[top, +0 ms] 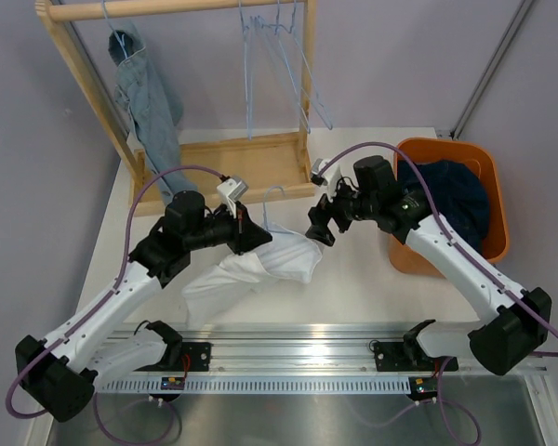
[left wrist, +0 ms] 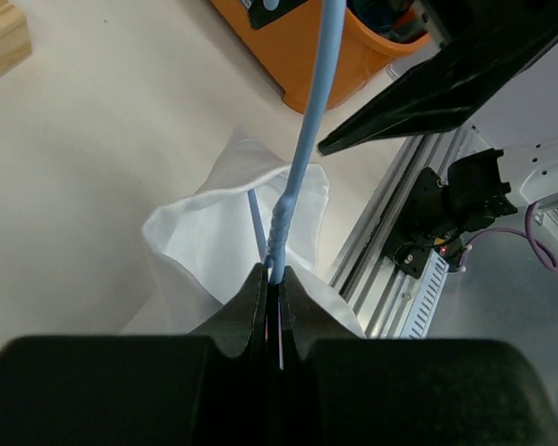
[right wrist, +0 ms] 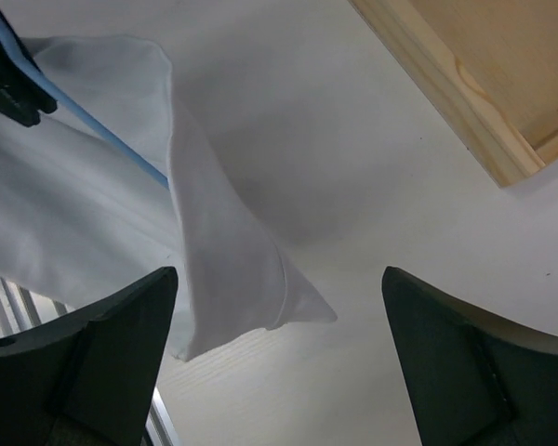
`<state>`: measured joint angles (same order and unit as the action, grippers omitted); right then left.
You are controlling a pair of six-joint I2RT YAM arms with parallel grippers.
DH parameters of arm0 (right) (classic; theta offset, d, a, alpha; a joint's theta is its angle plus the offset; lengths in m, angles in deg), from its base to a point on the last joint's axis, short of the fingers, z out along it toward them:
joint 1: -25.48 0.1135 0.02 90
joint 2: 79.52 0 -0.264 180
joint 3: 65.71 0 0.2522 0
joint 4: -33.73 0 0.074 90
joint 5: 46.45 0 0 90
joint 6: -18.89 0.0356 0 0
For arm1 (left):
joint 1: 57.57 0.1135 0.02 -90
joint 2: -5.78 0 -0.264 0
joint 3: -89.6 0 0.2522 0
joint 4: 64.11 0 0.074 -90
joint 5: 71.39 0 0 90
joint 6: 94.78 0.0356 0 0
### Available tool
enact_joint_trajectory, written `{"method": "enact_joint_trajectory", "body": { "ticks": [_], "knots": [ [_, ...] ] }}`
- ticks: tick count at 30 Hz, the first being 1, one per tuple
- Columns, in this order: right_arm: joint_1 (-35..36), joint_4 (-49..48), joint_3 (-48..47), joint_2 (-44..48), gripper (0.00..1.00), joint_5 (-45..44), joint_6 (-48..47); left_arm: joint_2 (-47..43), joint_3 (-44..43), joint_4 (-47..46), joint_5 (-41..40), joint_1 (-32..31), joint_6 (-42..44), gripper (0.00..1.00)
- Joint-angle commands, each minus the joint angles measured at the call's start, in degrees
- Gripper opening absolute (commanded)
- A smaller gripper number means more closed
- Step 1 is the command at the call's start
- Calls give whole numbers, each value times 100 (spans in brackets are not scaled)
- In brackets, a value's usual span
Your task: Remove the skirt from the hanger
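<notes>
The white skirt (top: 260,268) hangs in the air over the table in front of the wooden rack, still draped over a light blue hanger (left wrist: 307,139). My left gripper (top: 251,232) is shut on the hanger's twisted neck, as the left wrist view shows at the gripper (left wrist: 277,279), with the skirt (left wrist: 214,242) spread below it. My right gripper (top: 318,223) hovers open just right of the skirt's right end. In the right wrist view the skirt's corner (right wrist: 223,260) hangs between the wide-apart fingers of that gripper (right wrist: 279,316) without touching them, and a hanger arm (right wrist: 121,149) runs under the fabric.
A wooden rack (top: 251,163) stands at the back with a denim garment (top: 149,102) and bare blue hangers (top: 279,56) on its bar. An orange basket (top: 498,195) of dark clothes (top: 456,200) sits at the right. A metal rail (top: 307,358) runs along the near edge.
</notes>
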<state>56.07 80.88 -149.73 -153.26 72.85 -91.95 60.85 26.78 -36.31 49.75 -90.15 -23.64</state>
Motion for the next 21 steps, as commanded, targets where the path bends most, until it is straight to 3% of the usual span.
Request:
{"method": "enact_joint_trajectory", "body": {
  "ticks": [1, 8, 12, 19, 21],
  "knots": [
    [359, -456, 214, -106, 99, -1092, 335, 91, -112, -868, 156, -82, -321, 0],
    [448, -412, 390, 0, 99, -917, 414, 294, -201, -921, 103, -91, -417, 0],
    [483, -394, 452, -228, 91, -1311, 405, 312, -227, -974, 182, -91, -470, 0],
    [457, -201, 408, -721, 63, -2103, 326, 180, -411, -342, 191, -91, -181, 0],
    [466, -210, 469, -669, 51, -2200, 318, 110, -429, -201, 130, -82, -49, 0]
  ]
}}
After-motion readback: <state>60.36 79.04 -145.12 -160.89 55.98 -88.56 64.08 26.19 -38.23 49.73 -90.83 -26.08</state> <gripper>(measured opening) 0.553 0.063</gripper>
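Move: From the open right hand, the white skirt's nearest waist corner lies about 8 cm below, 1 cm ahead and 1 cm to the left. The hanger is gripped by the left hand some 12 cm to the right hand's left and 2 cm nearer the base, at about its height; the rack's near right foot stands some 16 cm ahead, 3 cm left and 22 cm down. From the left hand, that waist corner is about 13 cm right, 3 cm ahead and 8 cm lower. Downwards goes the right hand, roughly 8 cm onto the skirt's waist corner, drifting about 2 cm forward late on, its fingers tipping some 15 degrees further down with a slight clockwise turn. Over the last part they close to about half open, one finger inside the waistband and one outside. The left hand keeps its grip on the hanger almost in place. ##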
